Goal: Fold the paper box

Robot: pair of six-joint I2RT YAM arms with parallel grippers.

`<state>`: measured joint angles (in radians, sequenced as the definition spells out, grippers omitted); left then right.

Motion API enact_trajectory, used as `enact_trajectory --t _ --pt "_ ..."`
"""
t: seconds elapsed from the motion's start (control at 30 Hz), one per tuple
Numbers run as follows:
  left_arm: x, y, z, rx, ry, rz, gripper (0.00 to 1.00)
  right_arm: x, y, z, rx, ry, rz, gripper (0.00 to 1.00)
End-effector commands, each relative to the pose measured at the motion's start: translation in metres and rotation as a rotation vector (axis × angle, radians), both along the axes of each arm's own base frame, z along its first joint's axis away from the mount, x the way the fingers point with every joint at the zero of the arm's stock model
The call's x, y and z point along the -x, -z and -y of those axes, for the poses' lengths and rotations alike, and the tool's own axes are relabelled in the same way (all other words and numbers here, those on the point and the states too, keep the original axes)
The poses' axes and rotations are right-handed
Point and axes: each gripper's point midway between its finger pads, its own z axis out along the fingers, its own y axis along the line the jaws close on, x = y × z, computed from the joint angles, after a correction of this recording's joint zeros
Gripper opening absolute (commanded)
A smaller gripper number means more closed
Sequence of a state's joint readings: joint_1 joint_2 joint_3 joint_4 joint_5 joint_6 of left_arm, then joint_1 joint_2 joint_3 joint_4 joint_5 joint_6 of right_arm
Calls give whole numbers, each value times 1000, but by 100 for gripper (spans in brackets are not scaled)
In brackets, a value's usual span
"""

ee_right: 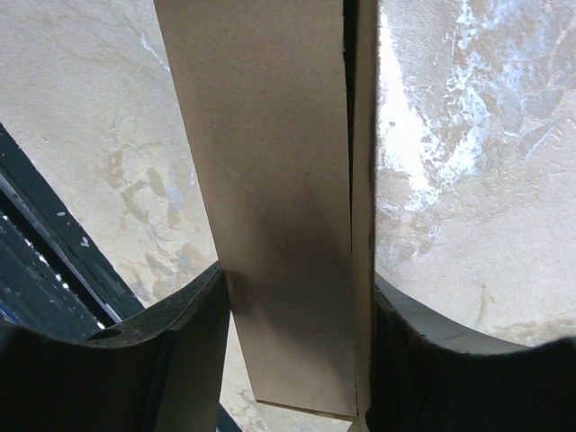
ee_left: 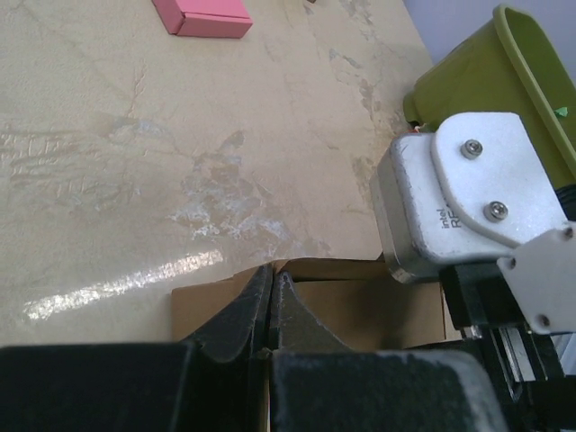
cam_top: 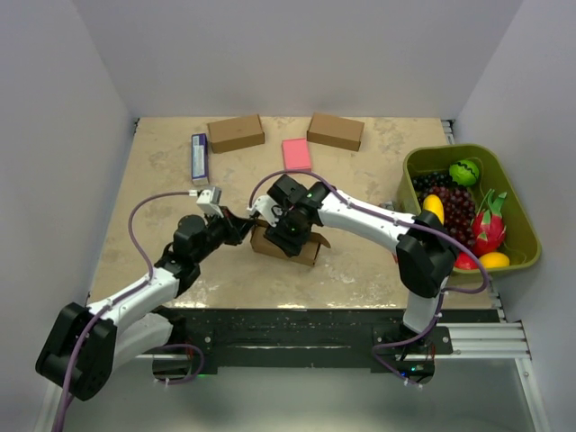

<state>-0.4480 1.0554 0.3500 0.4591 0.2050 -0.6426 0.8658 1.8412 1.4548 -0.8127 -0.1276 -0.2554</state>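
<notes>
The paper box (cam_top: pixel 310 248) is a slim brown cardboard piece near the table's front middle, partly hidden under both grippers. My left gripper (cam_top: pixel 245 227) comes in from the left. In the left wrist view its fingertips (ee_left: pixel 273 270) are shut together on a thin upper edge of the paper box (ee_left: pixel 360 310). My right gripper (cam_top: pixel 292 236) reaches down from above. In the right wrist view its two fingers (ee_right: pixel 180 351) press on both sides of the narrow paper box (ee_right: pixel 279 198), so the right gripper (ee_right: pixel 297 360) is shut on it.
Two ready-made brown boxes (cam_top: pixel 236 132) (cam_top: pixel 336 131) and a pink pad (cam_top: pixel 296 154) lie at the back, with a small blue carton (cam_top: pixel 199 156) at the back left. A green bin (cam_top: pixel 517 211) of toy fruit stands at the right. The right wrist housing (ee_left: pixel 459 193) sits close beside my left fingers.
</notes>
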Motion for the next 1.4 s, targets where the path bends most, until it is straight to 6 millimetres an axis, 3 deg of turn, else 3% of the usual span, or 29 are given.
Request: enact_trajectory --t 0.0,0.2,0.4,0.6,0.63,0.73,0.83,0.93,1.1,1.23,1.37 --pt "44 37 4 -50 118 -88 0 10 56 24 146 12 -91 38" --pt "49 59 -6 -117 97 -117 0 7 54 23 151 17 -84 38" --pt "54 84 -16 -179 76 -167 0 -2 41 18 122 49 -42 40" --pt "48 77 -21 -222 53 -151 0 -15 15 9 65 128 21 58" --pt "47 76 -21 -227 50 -149 0 -17 10 7 53 150 31 67" --pt "42 71 -21 -252 48 -158 0 -21 -4 5 20 184 62 83" --pt "37 67 -19 -274 50 -176 0 -23 -20 4 -19 218 82 88" --pt "33 60 -16 -283 58 -173 0 -26 -33 10 -31 276 128 97" --pt "27 52 -15 -315 57 -169 0 -30 -69 31 -80 420 223 99" --pt "23 49 -16 -331 54 -169 0 -24 -95 59 -108 529 283 99" --pt "22 48 -15 -340 55 -171 0 -14 -100 83 -104 611 300 99"
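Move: The right hand already holds the paper box across its width, fingers pointing down. The middle of the box is about 2 cm to its left, 1 cm ahead and 2 cm below the hand point. The pink box stands some 21 cm ahead and 2 cm to the right, the red carton about 26 cm to the right and 3 cm ahead. From the left hand, whose shut tips are at the top corner of the box's left end, the box's middle is roughly 8 cm right, 5 cm back and 4 cm lower. Forward by a scant 2 cm as its fingers spread from the box's long sides to wide open, then up about 10 cm and some 5 cm to the right, the right hand lets go and lifts clear, turning roughly 30 degrees, mostly clockwise. The left, still shut at the left-end corner, eases back and left about 1.5 cm, returns, and rolls some 10 degrees, its left side rising. ##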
